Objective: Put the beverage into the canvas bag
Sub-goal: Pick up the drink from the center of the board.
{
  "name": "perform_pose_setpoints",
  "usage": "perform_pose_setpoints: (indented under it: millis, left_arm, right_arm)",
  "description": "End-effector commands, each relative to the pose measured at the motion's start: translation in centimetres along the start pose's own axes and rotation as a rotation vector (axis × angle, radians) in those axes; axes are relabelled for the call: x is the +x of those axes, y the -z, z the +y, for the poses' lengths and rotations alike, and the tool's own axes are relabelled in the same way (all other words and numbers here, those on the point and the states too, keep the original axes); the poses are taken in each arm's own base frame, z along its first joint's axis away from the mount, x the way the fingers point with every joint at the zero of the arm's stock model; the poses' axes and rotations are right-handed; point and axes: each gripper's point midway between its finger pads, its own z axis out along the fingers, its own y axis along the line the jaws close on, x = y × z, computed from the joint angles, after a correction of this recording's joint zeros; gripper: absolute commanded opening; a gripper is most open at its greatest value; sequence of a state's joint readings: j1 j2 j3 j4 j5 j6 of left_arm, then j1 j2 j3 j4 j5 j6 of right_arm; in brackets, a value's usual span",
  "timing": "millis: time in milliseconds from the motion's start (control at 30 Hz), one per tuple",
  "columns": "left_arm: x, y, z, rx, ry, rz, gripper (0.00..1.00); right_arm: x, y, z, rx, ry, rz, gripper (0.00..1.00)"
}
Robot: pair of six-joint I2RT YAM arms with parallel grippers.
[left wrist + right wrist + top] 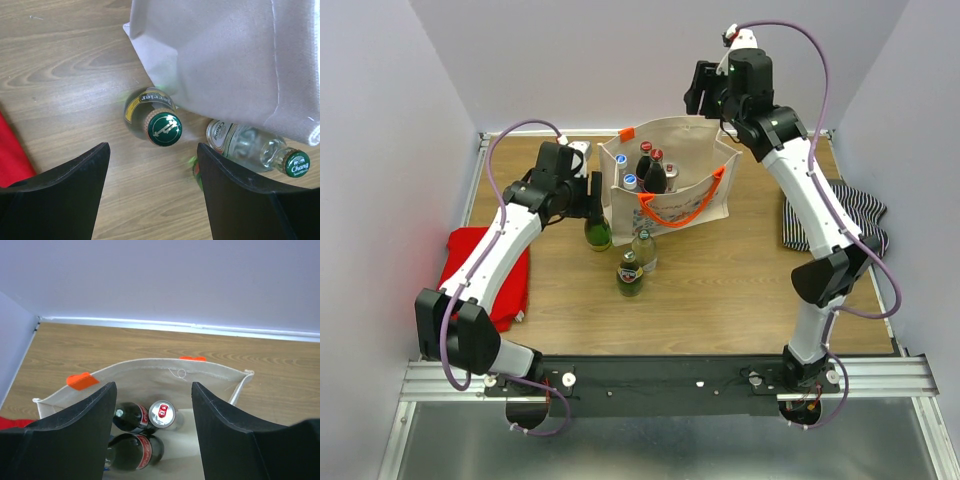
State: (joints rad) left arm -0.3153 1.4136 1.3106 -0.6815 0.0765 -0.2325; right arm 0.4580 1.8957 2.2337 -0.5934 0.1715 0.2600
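The cream canvas bag [672,190] with orange handles stands at the back middle of the table. It holds dark cola bottles [132,417], a silver can [163,413] and other capped bottles. Three beverages stand outside by its front left corner: a green Perrier bottle [164,128], a clear Chang bottle [250,150] and another green bottle [630,275]. My left gripper [152,150] is open just short of the Perrier bottle, with nothing between its fingers. My right gripper [153,387] hangs open and empty above the bag's back right edge.
A red cloth [485,275] lies at the table's left edge, under the left arm. A striped cloth [835,215] lies at the right edge. Walls close in the back and both sides. The bag's side [225,60] hangs close over the Perrier and Chang bottles.
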Motion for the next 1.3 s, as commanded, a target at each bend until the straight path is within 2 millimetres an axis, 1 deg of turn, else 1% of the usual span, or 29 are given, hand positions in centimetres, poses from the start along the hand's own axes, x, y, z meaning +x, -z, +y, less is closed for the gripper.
perform_pose_setpoints:
  millis: [0, 33, 267, 367, 567, 700, 800, 833, 933, 967, 1000, 1100, 1233, 1267]
  left_arm:
    - [-1.0, 0.1, -0.6, 0.035, 0.017, -0.061, 0.79]
    - [-1.2, 0.0, -0.6, 0.035, 0.015, -0.070, 0.79]
    - [-1.1, -1.1, -0.4, 0.030, 0.008, -0.065, 0.79]
    - [-0.8, -1.7, -0.1, 0.016, 0.001, -0.048, 0.79]
    - [-0.4, -2.4, 0.2, 0.001, 0.006, -0.030, 0.77]
    - [-0.2, -2.8, 0.5, -0.013, 0.013, -0.022, 0.74]
    - [-0.3, -3.0, 0.5, -0.015, 0.015, -0.024, 0.68]
    - [-0.3, -3.1, 0.5, -0.016, 0.016, -0.023, 0.64]
    - [-0.3, -3.3, 0.6, -0.018, 0.018, -0.018, 0.59]
    - [-0.4, -3.4, 0.6, -0.018, 0.020, -0.020, 0.55]
    - [-0.4, -3.4, 0.6, -0.018, 0.017, -0.018, 0.53]
    - [-0.7, -3.5, 0.5, -0.018, 0.016, -0.021, 0.40]
    - [-1.4, -3.1, 0.3, -0.008, 0.012, -0.037, 0.07]
    - [-1.7, -3.0, 0.2, -0.006, 0.010, -0.042, 0.00]
  right_arm:
    - [0.5, 0.5, -0.8, 0.027, 0.008, 0.009, 0.69]
    - [0.4, 0.6, -0.7, 0.026, 0.006, 0.008, 0.69]
    - [0.8, 0.8, -0.9, 0.029, 0.001, 0.015, 0.69]
    - [1.2, 0.8, -0.9, 0.028, 0.000, 0.024, 0.69]
    - [1.0, 1.0, -1.0, 0.037, 0.000, 0.019, 0.69]
    - [1.1, 1.0, -1.2, 0.042, 0.000, 0.022, 0.69]
    - [1.2, 1.1, -1.2, 0.041, 0.003, 0.026, 0.69]
    - [1.1, 1.2, -1.2, 0.044, 0.002, 0.023, 0.69]
    - [1.3, 1.2, -1.3, 0.050, 0.006, 0.027, 0.69]
    - [1.3, 1.2, -1.4, 0.052, 0.006, 0.026, 0.69]
    - [1.2, 1.2, -1.4, 0.052, 0.007, 0.024, 0.69]
    - [1.4, 1.3, -1.5, 0.056, 0.009, 0.028, 0.69]
    - [1.6, 1.3, -1.7, 0.062, 0.011, 0.031, 0.69]
    - [1.5, 1.4, -1.6, 0.059, 0.010, 0.027, 0.69]
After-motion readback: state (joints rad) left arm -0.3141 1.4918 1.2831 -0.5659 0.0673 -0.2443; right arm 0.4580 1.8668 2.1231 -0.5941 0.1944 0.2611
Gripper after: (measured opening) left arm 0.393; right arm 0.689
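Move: The green bottle stands just in front of the open left fingers, its middle about 3 cm ahead, 1 cm to the right and some 10 cm lower. The clear bottle is roughly 11 cm right and 2 cm back from that hand; the dark bottle is 8 cm right and 7 cm back. The canvas bag's middle lies about 12 cm ahead and 17 cm right. From the right hand, the green bottle is about 23 cm left, 12 cm back and 30 cm below. The left fingers close on the green bottle's neck, just at its cap, and pinch it from both sides. To get there the hand eases forward and down, about 2.5 cm each way, its wrist nearly still, shutting only over the last stretch. Above the bag, the empty right hand sinks some 3.5 cm, fingers staying open. ##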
